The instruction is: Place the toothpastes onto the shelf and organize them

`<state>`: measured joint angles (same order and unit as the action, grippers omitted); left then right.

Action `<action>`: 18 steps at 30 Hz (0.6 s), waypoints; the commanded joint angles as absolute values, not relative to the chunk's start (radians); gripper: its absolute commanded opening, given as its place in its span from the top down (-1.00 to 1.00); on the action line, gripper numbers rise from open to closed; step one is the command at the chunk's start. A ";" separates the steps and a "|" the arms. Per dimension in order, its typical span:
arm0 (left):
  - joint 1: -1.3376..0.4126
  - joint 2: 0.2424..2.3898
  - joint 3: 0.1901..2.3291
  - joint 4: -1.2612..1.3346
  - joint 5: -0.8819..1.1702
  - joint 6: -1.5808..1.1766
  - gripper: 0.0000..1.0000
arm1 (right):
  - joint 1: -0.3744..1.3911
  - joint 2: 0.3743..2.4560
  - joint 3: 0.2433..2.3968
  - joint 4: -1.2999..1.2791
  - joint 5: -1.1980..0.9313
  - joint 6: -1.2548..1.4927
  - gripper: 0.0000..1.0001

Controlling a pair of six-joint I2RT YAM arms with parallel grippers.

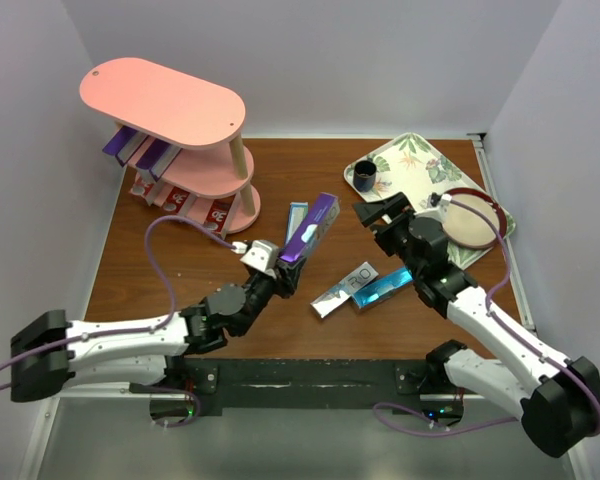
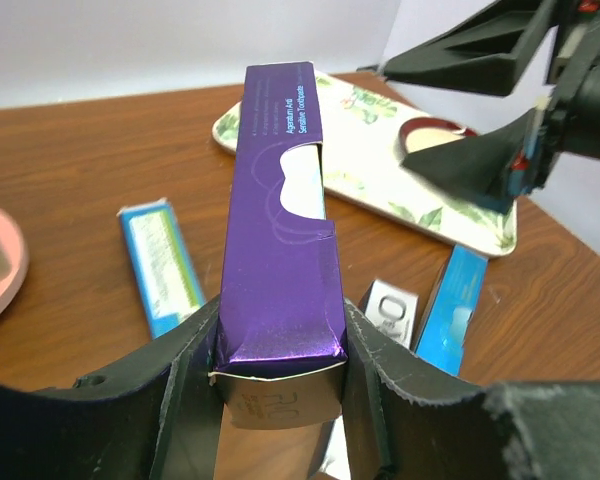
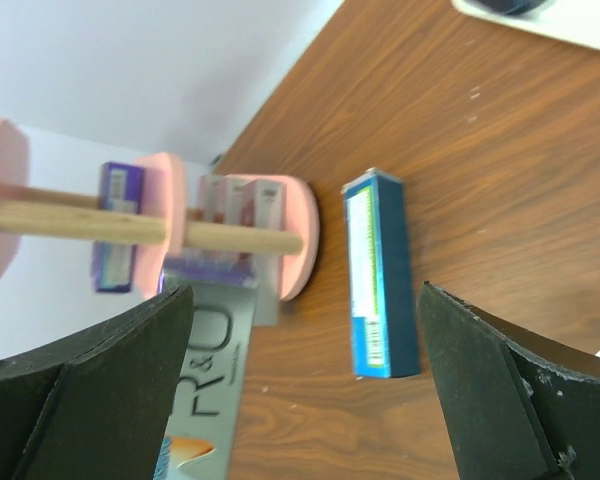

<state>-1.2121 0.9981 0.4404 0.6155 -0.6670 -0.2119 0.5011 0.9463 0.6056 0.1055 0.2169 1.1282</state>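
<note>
My left gripper (image 1: 285, 268) (image 2: 280, 372) is shut on the near end of a glossy purple toothpaste carton (image 1: 311, 230) (image 2: 280, 220). The carton points up and away over the table's middle. My right gripper (image 1: 380, 212) (image 3: 305, 300) stands wide open just right of the carton, with nothing between its fingers. A blue-teal carton (image 1: 296, 217) (image 2: 162, 262) (image 3: 380, 275) lies flat near the shelf. A silver carton (image 1: 345, 288) (image 2: 392, 308) and a bright blue one (image 1: 385, 288) (image 2: 452, 310) lie side by side in the middle. The pink shelf (image 1: 165, 100) (image 3: 298, 235) at the far left has purple cartons (image 1: 140, 152) on its middle tier and red ones (image 1: 185, 203) on its bottom tier.
A leaf-patterned tray (image 1: 412, 160) (image 2: 375, 180) sits at the far right with a dark cup (image 1: 366, 177) and a round red-rimmed dish (image 1: 472, 220) on it. White walls close in the table on three sides. A silver lettered carton face (image 3: 215, 370) shows beside my right gripper's left finger.
</note>
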 commanded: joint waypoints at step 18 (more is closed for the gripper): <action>-0.846 0.621 0.640 -0.285 -0.669 -0.342 0.84 | 0.456 0.920 0.640 0.015 0.222 1.026 -0.97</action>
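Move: The left hand holds a purple toothpaste; the free part of the middle shelf it is bound for lies about 22 cm ahead and 22 cm to its left, some 4 cm lower. The last purple box already stored there stands roughly 24 cm ahead and 31 cm left, the nearest red box below about 26 cm ahead, 23 cm left and 19 cm down. The blue-and-white box lies straight ahead by some 19 cm, 21 cm down. From the idle right hand that shelf spot is about 12 cm ahead and 38 cm left. Left and quickly, some 14 cm, the left hand carries the purple toothpaste towards the shelf, dipping about 5 cm on the way and starting to rise again at the end. The wrist swings counter-clockwise about 20 degrees, tips the box's far end down and raises its left side; the fingers keep their hold on its near end. The right hand, open and empty, sinks a couple of centimetres. ##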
